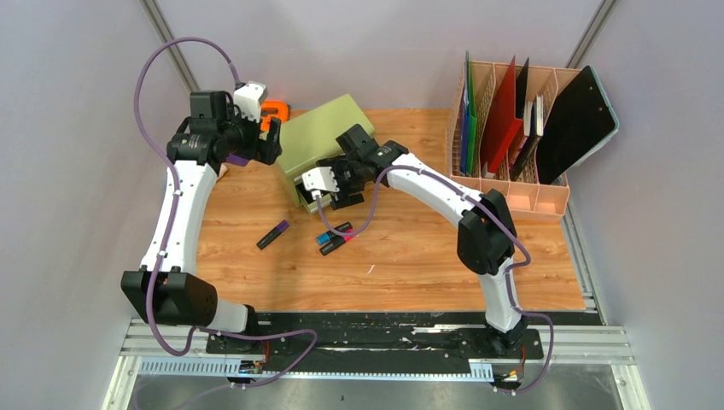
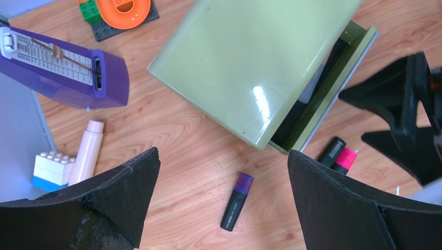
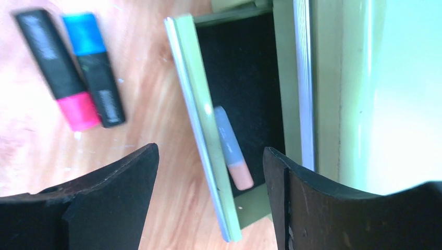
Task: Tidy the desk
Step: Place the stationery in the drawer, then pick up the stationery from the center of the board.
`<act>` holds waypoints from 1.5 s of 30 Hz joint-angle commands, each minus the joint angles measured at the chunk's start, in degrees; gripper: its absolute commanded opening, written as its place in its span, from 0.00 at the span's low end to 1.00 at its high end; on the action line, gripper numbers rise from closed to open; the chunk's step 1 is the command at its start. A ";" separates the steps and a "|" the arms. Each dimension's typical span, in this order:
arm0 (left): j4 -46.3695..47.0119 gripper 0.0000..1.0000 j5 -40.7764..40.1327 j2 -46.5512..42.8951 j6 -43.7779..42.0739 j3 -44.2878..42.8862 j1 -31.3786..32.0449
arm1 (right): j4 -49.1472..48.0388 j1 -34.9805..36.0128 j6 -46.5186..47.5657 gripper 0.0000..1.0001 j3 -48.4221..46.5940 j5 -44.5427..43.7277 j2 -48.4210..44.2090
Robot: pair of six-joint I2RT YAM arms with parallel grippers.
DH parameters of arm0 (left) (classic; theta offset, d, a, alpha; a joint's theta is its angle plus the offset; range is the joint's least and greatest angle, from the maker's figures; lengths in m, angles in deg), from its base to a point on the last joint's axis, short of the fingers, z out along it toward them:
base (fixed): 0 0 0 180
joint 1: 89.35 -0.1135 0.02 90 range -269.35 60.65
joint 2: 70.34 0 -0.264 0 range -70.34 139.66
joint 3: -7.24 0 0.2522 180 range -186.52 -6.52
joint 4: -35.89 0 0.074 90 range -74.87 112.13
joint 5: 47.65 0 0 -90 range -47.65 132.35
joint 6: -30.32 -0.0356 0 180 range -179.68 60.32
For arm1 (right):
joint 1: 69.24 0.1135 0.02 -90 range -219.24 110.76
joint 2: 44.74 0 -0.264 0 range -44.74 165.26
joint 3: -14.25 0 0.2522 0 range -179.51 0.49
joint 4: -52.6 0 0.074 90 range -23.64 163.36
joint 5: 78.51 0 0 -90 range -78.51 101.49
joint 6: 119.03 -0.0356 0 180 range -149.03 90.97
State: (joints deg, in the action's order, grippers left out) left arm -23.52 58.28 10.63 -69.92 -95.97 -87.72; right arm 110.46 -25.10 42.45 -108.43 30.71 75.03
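The desk point(image 1: 410, 256) is an orange-brown wood top. An olive-green drawer chest point(image 1: 320, 137) stands at the back middle, its drawer point(image 3: 240, 78) pulled out. A grey marker with a peach cap point(image 3: 232, 151) lies inside. My right gripper point(image 3: 208, 151) hangs open over the drawer's front panel point(image 3: 200, 130), holding nothing; in the top view the right gripper point(image 1: 337, 192) is at the chest's front. My left gripper point(image 2: 223, 153) is open and empty, high up at the chest's left edge, well behind a purple highlighter point(image 2: 237, 202). A pink highlighter point(image 3: 60, 70) and a blue highlighter point(image 3: 96, 67) lie side by side.
A purple metronome point(image 2: 62, 70), a pale pink tube point(image 2: 86, 151), a white-and-blue toy brick point(image 2: 52, 169) and an orange piece on a dark baseplate point(image 2: 122, 13) sit left of the chest. A peach file rack point(image 1: 508, 184) with folders and a black board point(image 1: 580, 120) fills the back right.
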 commanded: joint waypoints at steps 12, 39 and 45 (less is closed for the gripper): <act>0.12 1.00 0.79 -1.69 2.91 -2.78 -1.45 | 2.08 5.39 -12.01 0.54 6.02 15.03 -2.68; 0.78 1.00 2.23 -2.33 2.29 -0.47 -1.45 | -1.14 5.79 -11.35 0.44 4.80 13.12 7.75; 0.82 1.00 2.39 -2.22 2.23 -0.39 -1.45 | -1.36 5.79 -11.31 0.42 4.22 12.52 8.62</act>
State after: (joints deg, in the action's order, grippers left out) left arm -23.50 59.63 10.63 -68.28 -96.32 -88.71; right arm 110.88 -19.29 30.74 -101.57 42.86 82.70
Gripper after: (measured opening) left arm 1.000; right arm 0.427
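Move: Behind the right hand, about 9 cm back, 2 cm left and 12 cm down, lies the blue-capped marker. The pink-capped marker lies beside it, 11 cm back and 2 cm left of the hand. The open drawer is some 6 cm ahead, 2 cm left and 8 cm below. The purple-capped marker is roughly 9 cm back and 18 cm left, on the table. From the left hand, the blue-capped marker is about 10 cm back, 19 cm right and 27 cm down. Leaving the open drawer empty-fingered, the right hand sweeps back about 10 cm, drifting slightly left, to above the side-by-side blue- and pink-capped markers, then sinks almost straight down, ending about 10 cm lower. On the way back its fingertips swing some 25 degrees towards the base and the gap narrows from wide to under half open, the tips ending close over the pair; contact can't be seen. ##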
